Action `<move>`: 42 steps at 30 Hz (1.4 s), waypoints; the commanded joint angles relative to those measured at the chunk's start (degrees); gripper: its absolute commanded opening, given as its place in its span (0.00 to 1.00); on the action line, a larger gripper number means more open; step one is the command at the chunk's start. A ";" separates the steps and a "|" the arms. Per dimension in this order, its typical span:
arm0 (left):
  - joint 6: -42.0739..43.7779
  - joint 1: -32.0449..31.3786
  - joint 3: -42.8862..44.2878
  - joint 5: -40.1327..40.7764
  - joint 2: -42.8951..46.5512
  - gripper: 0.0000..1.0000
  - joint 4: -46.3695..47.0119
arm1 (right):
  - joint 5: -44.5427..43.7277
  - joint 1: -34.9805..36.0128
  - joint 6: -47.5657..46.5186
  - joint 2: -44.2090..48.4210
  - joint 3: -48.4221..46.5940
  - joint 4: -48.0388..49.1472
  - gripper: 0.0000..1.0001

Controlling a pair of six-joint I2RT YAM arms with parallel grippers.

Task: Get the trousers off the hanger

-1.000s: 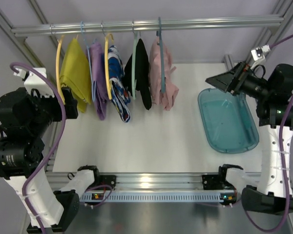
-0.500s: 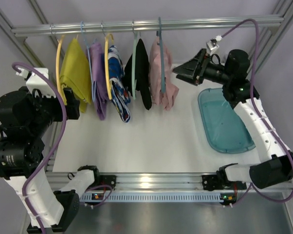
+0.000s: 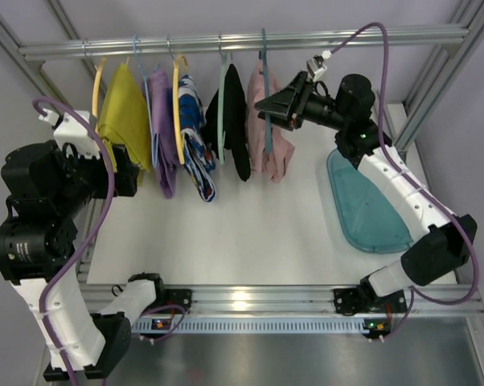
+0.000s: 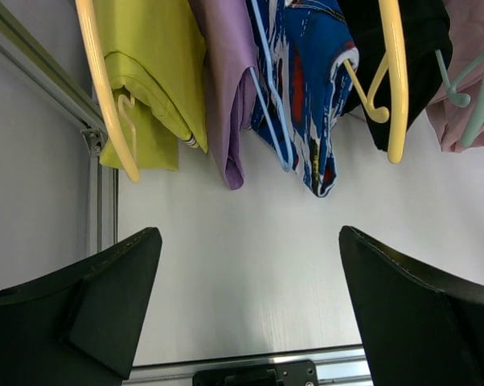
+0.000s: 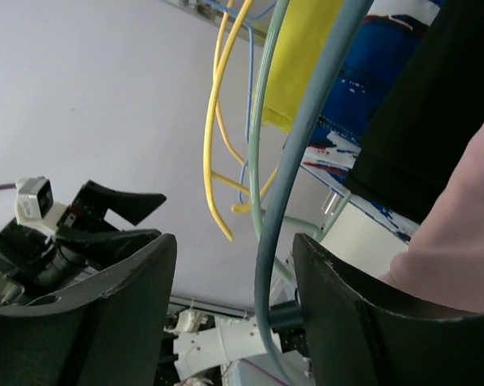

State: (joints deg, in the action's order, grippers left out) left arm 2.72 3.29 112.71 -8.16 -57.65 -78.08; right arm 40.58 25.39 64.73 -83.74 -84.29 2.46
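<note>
The dusty-pink trousers (image 3: 279, 129) hang on the grey-blue hanger (image 3: 267, 104) near the middle of the rail (image 3: 363, 35). My right gripper (image 3: 262, 105) is open and right at the hanger. In the right wrist view the hanger's arm (image 5: 294, 153) passes between my spread fingers, and the pink fabric (image 5: 463, 233) fills the right edge; the gripper (image 5: 235, 245) holds nothing. My left gripper (image 4: 250, 237) is open and empty, raised at the left, beside the yellow garment (image 4: 157, 64). The trousers' edge shows at the far right of the left wrist view (image 4: 475, 32).
Yellow (image 3: 125, 117), purple (image 3: 162, 121), blue patterned (image 3: 195, 133) and black (image 3: 236, 121) garments hang left of the trousers on yellow, light blue and pale green hangers. A teal tub (image 3: 369, 201) lies on the white table (image 3: 250, 225) at the right. Frame posts stand at the back corners.
My right arm has swung left from above the tub to the grey-blue hanger, its open fingers now around the hanger's arm. The left arm has barely moved.
</note>
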 commanded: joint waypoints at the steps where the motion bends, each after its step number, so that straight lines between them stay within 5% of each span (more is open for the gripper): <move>1: -0.79 0.05 -0.56 -1.94 -0.45 0.99 1.97 | -1.99 1.07 3.04 -2.56 -4.30 6.59 0.61; 6: -0.52 0.14 -1.61 -1.86 -0.45 0.99 2.41 | -1.99 1.33 5.67 -4.76 -4.57 9.67 0.45; 11: -1.05 0.05 -2.23 -2.29 -0.54 0.99 3.38 | -0.85 1.42 8.74 -4.06 -3.07 15.64 0.08; 13: -1.14 0.05 -2.75 -3.43 -0.54 0.98 4.25 | 0.03 1.59 8.31 -2.83 -2.81 16.35 0.01; 28: -5.53 0.05 -4.86 -12.57 0.08 0.99 13.83 | 3.72 2.04 6.64 2.79 -7.56 24.26 0.00; 42: -23.27 -0.04 -4.95 -31.55 -5.62 0.99 30.35 | 8.11 2.04 0.75 17.29 12.37 21.45 0.00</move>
State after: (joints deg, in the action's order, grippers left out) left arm -12.75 3.29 107.87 -32.75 -61.10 -56.51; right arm 47.92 26.50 71.50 -70.39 -73.56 14.06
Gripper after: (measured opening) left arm 0.987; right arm 0.081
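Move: The grey-blue hanger with the pink trousers has its bar about 2 cm ahead of the right hand and 1 cm to its left, level with it. The trousers' middle is roughly 2 cm back, 3 cm right and 12 cm below the hand, and the green hanger some 11 cm left, straight across. From the left hand, the pink trousers are about 15 cm ahead, 35 cm right and 12 cm down, the purple trousers 14 cm ahead, 4 cm right and 10 cm down. The grey-blue hanger's bar is pinched by the right hand, which eases about 3 cm forward around it, shuts, then draws it back some 12 cm towards the base while lifting 4 to 5 cm. The open left hand, after a slight dip, swings right about 8 cm, also forward and up, towards the pink trousers, its left side rolling down and fingers turning clockwise. ##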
